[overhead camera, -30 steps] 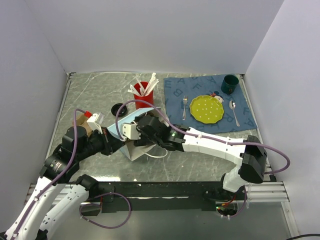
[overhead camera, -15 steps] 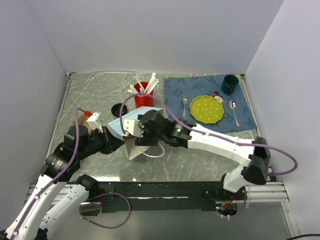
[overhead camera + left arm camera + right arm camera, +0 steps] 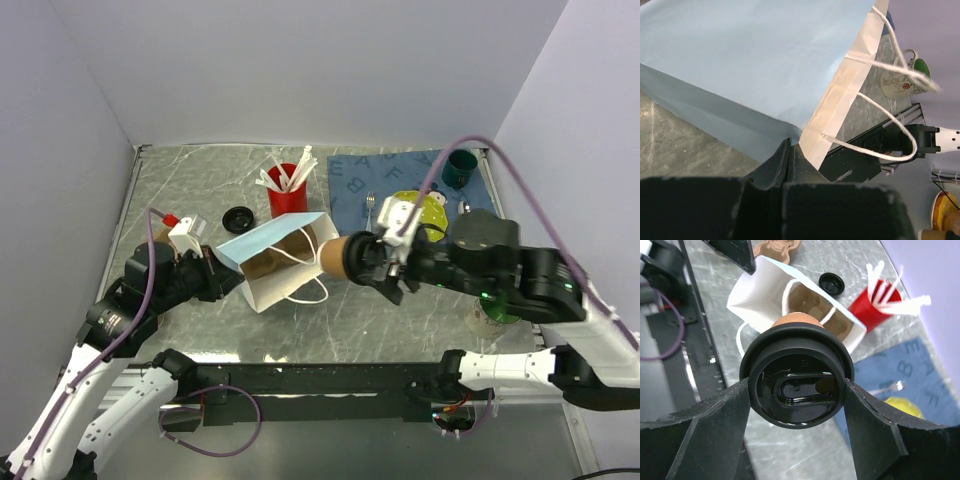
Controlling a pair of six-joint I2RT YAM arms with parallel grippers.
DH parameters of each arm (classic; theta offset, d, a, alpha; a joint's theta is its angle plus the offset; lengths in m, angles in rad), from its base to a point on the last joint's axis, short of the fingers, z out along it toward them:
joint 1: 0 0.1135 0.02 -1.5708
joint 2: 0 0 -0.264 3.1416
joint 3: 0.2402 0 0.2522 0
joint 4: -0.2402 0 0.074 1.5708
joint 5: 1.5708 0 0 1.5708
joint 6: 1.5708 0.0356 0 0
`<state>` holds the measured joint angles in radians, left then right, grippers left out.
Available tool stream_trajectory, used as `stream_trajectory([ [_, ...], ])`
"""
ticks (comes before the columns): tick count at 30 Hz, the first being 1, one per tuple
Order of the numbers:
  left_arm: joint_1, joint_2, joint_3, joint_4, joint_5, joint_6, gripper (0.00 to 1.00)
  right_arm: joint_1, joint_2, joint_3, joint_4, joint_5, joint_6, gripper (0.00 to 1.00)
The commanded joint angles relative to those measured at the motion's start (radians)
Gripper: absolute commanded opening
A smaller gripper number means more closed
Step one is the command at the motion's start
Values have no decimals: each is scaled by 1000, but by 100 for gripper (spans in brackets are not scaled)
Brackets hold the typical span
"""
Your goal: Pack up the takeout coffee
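The takeout coffee (image 3: 338, 258), a brown paper cup with a black lid (image 3: 797, 390), lies sideways in the air with my right gripper (image 3: 372, 264) shut on its lid end. Its base points at the open mouth of the light blue paper bag (image 3: 275, 255), just to the right of it. In the right wrist view the fingers (image 3: 715, 425) press both sides of the lid, and the bag (image 3: 755, 290) lies beyond. My left gripper (image 3: 788, 150) is shut on the bag's lower edge (image 3: 755, 65), holding it tipped on its side.
A red cup of white utensils (image 3: 287, 190) and a loose black lid (image 3: 238, 217) stand behind the bag. A blue placemat (image 3: 350, 180) at the back right carries a yellow plate (image 3: 430, 210), fork (image 3: 369, 212) and teal mug (image 3: 460, 168). A flowered mug (image 3: 902, 80) sits under my right arm.
My right arm has drawn back to the right and lifted away from the bag. The cup now shows outside the bag's mouth. The bag has barely moved, and its mouth still faces right.
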<state>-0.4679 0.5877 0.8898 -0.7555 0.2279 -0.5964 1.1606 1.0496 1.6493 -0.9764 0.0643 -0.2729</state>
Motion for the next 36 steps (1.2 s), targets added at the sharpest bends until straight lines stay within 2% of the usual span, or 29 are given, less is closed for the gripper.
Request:
stream_trajectory([
  [1, 0, 43, 64, -24, 27, -26, 1, 1, -23, 41, -171, 115, 196, 29],
  [9, 0, 60, 129, -65, 62, 12, 1, 1, 9, 73, -462, 310, 500, 29],
  [12, 0, 23, 120, -38, 146, 41, 1, -18, 49, 38, -533, 298, 607, 29],
  [16, 0, -46, 81, 27, 283, 90, 1, -38, 87, -86, -490, 259, 785, 29],
  [19, 0, -71, 49, 27, 327, 90, 1, -65, 81, -180, -418, 212, 865, 29],
  [22, 0, -55, 34, -21, 317, 93, 1, -70, 95, -190, -447, 259, 934, 28],
  [29, 0, -37, 43, -84, 163, 106, 1, -134, 72, -302, -447, 310, 942, 29],
  [32, 0, -29, 43, -53, 148, 89, 1, -188, 43, -373, -411, 319, 925, 29],
  [36, 0, -23, 21, 11, 208, 81, 1, -259, 26, -466, -312, 307, 835, 30],
])
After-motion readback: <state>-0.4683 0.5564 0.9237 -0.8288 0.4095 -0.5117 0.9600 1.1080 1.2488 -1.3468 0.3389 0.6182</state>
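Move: The right hand holds the lidded coffee cup high, cup bottom towards the bag. The patch of bare table for the cup is about 12 cm to this hand's right, a few cm ahead and roughly 35 cm below. The takeout bag's middle lies some 12 cm ahead, 15 cm left and 22 cm lower; the white mug, 20 cm right of that patch. From the left hand, on the mouth's left corner, the bag's middle is about 8 cm ahead, 8 cm right and 7 cm lower. Swing the right gripper clockwise from pointing left to pointing steeply down, so the cup comes upright. Carry the cup right, then lower it past the bag's height and on right again, about 20 cm down and 10 cm right in all, grip kept. Keep the left fingers pinched on the bag rim; ease them back some 5 cm while rising, then sink again. ##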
